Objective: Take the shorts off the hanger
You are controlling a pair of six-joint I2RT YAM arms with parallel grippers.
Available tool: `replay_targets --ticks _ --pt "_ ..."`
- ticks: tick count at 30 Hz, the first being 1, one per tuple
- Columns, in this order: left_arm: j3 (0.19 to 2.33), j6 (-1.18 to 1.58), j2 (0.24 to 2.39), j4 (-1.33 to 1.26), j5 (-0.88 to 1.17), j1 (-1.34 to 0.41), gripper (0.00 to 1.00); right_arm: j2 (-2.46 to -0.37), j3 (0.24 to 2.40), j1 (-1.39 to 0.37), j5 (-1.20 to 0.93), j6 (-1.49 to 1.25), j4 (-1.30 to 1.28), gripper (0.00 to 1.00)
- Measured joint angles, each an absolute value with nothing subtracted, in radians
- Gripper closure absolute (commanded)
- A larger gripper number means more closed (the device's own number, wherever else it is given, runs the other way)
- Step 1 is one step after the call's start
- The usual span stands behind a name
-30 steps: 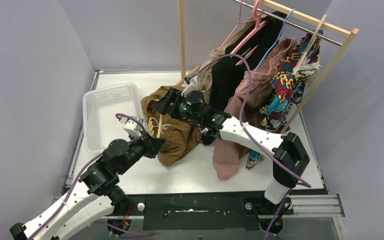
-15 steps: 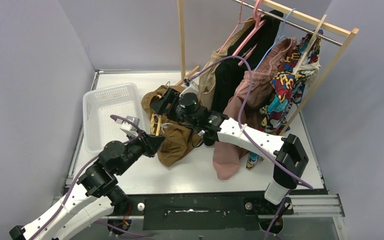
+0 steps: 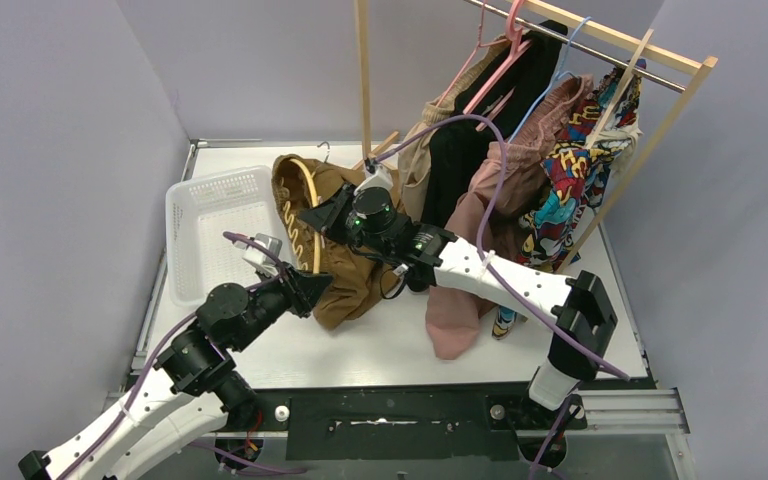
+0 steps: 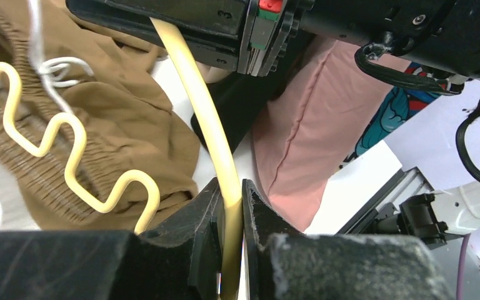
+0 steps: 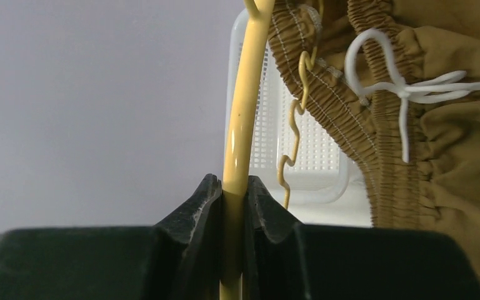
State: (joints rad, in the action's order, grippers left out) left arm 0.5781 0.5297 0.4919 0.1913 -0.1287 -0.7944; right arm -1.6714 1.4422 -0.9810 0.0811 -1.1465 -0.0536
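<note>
The olive-brown shorts [image 3: 352,272] hang bunched on a yellow hanger [image 3: 311,186] held above the table's middle. My left gripper [image 3: 317,289] is shut on the hanger's lower bar [image 4: 195,84]. My right gripper [image 3: 313,216] is shut on the same bar [image 5: 242,106] higher up. The shorts' gathered waistband [image 5: 375,119] and white drawstring [image 5: 405,87] sit right beside the right jaws. The hanger's wavy wire [image 4: 69,156] lies against the shorts [image 4: 119,106]. The dusty pink shorts [image 3: 455,300] droop from the rack beside the right arm.
A white mesh basket [image 3: 212,232] stands at the left, next to the shorts. At the back right, a wooden rack [image 3: 363,70] carries beige [image 3: 418,150], black [image 3: 457,150] and colourful patterned [image 3: 570,190] garments on hangers.
My right gripper has closed on the hanger bar. The hanger's top and the shorts' waistband have swung up and toward the far left. The left gripper has kept its hold.
</note>
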Motion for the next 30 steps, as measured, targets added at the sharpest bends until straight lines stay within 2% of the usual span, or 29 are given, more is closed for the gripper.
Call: replay_targets --ticks 4,13,23,30 --pt "0.591 0.527 0.491 0.191 -0.109 -0.798 0.86 -1.644 1.435 -0.984 0.089 -1.146 -0.057 1.0" --pt "0.703 0.527 0.508 0.317 -0.125 -0.797 0.51 -1.619 1.423 -0.975 0.121 -1.116 -0.105 1.0" --pt "0.8 0.526 0.594 0.477 -0.149 -0.797 0.44 -1.619 1.423 -0.972 0.136 -1.112 -0.138 1.0" --pt "0.798 0.57 0.636 0.497 -0.152 -0.797 0.38 -1.624 1.428 -0.972 0.143 -1.116 -0.139 1.0"
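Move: Between both shut hands the yellow hanger is already held: the left grips its near end, the right its arm some 9 cm farther out. The brown shorts lie about 12 cm ahead of the left hand, 1 cm right and 12 cm lower; from the right hand, about 3 cm ahead, 4 cm right and 15 cm down. The white basket stands about 20 cm left of the right hand, 4 cm ahead, 23 cm below. Opening its fingers to a bit over half, the left hand lets go of the hanger's near end, rising about 3 cm as it does so, then sinking again and tipping down some 10 degrees, close to where it began. The right hand keeps its pinch on the hanger and carries it about 2.5 cm to the right, rising slightly before settling back down. ##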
